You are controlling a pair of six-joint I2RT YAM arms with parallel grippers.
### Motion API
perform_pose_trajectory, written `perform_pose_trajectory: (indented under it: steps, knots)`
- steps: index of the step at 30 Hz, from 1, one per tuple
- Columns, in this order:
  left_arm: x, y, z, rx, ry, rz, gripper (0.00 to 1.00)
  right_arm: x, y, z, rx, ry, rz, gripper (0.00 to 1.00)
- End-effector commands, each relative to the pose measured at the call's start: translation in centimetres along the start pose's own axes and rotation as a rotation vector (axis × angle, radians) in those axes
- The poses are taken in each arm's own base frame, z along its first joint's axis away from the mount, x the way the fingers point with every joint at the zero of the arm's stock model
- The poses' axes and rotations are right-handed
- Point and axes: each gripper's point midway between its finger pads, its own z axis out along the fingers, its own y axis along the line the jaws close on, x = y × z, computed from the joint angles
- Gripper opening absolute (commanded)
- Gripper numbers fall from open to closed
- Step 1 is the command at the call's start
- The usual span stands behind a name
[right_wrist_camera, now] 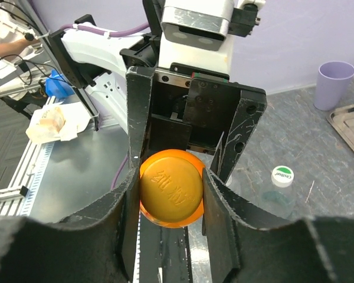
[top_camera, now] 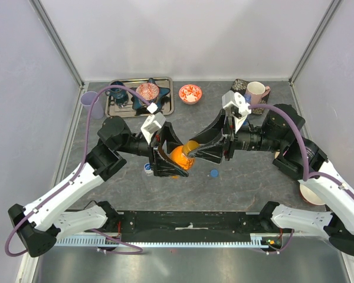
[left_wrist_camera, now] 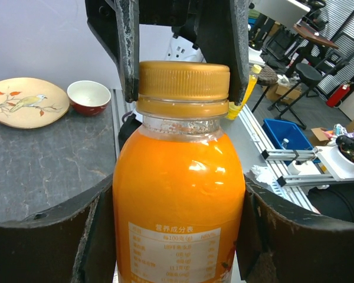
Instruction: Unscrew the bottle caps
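An orange bottle hangs above the table's middle between both arms. My left gripper is shut on its body, one finger pressing each side of the bottle. My right gripper is shut on the orange cap, which sits on the neck; the same cap shows in the left wrist view between the right gripper's fingers. A loose blue cap lies on the table. A clear bottle with a white-and-green cap stands upright nearby.
A metal tray with dishes is at the back left, a lilac cup beside it. A red patterned bowl and a pink mug stand at the back. A small clear bottle stands by the left gripper.
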Motion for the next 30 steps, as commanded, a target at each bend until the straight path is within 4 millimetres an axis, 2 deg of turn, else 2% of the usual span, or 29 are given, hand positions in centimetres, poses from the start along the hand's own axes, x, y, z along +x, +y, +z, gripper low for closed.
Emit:
perform_pose_trajectory:
  steps: [1,11,15,18,20,21,24,25,27,28,30]
  knots:
    - [-1.5,0.0,-0.2,-0.035,-0.031,0.111,0.29,-1.1,-0.5,-0.2,0.058,-0.021,0.038,0.5]
    - [-1.3,0.4,-0.3,-0.056,-0.028,0.123,0.29,-1.5,-1.0,-0.2,0.094,-0.03,0.051,0.77]
    - [-1.1,0.8,-0.4,-0.079,-0.026,0.117,0.29,-2.6,-2.1,-0.5,0.17,-0.066,0.058,0.89]
    - [-1.4,1.8,-0.6,-0.143,-0.042,0.127,0.29,-4.8,-3.4,-1.0,0.277,-0.127,0.089,0.97]
    - [-1.7,2.7,-0.9,-0.211,-0.059,0.142,0.29,-5.4,-4.6,-1.0,0.346,-0.143,0.14,0.98]
    - [-1.8,3.2,-1.0,-0.235,-0.063,0.145,0.29,-6.4,-4.5,-1.2,0.359,-0.166,0.153,0.98]
    - [-2.3,4.8,-1.5,-0.343,-0.084,0.169,0.29,-7.3,-5.4,-1.2,0.415,-0.197,0.22,0.98]
    - [-2.6,5.9,-1.9,-0.415,-0.095,0.192,0.29,-7.2,-5.7,-1.2,0.438,-0.196,0.245,0.98]
    - [-2.8,6.4,-1.9,-0.474,-0.102,0.22,0.29,-7.5,-6.8,-1.1,0.492,-0.209,0.3,0.98]
    - [-3.1,7.7,-2.6,-0.567,-0.109,0.247,0.3,-6.8,-7.3,-1.1,0.524,-0.186,0.333,0.98]
    - [-3.0,8.0,-2.4,-0.622,-0.112,0.277,0.3,-6.1,-8.5,-0.6,0.576,-0.167,0.379,0.98]
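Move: The orange bottle's cap is between the right hand's fingertips, practically at its hand point. From the left hand, which grips the bottle's body, that cap lies about 2 cm ahead, 3 cm right and 6 cm up. Some 30 cm below the left hand, on the table, a loose blue cap lies 5 cm ahead and 12 cm right; the green-capped bottle stands 10 cm ahead, 9 cm left and roughly 20 cm lower. Easing a little forward and down at first, the right hand opens its fingers wide and lets go of the orange cap, then swings forward and up off it, about 7 cm forward and 5 cm up overall, turning some 25 degrees clockwise. The left hand keeps its grip on the bottle and carries it about 6 cm forward, mostly late, turning counter-clockwise by roughly as much. ##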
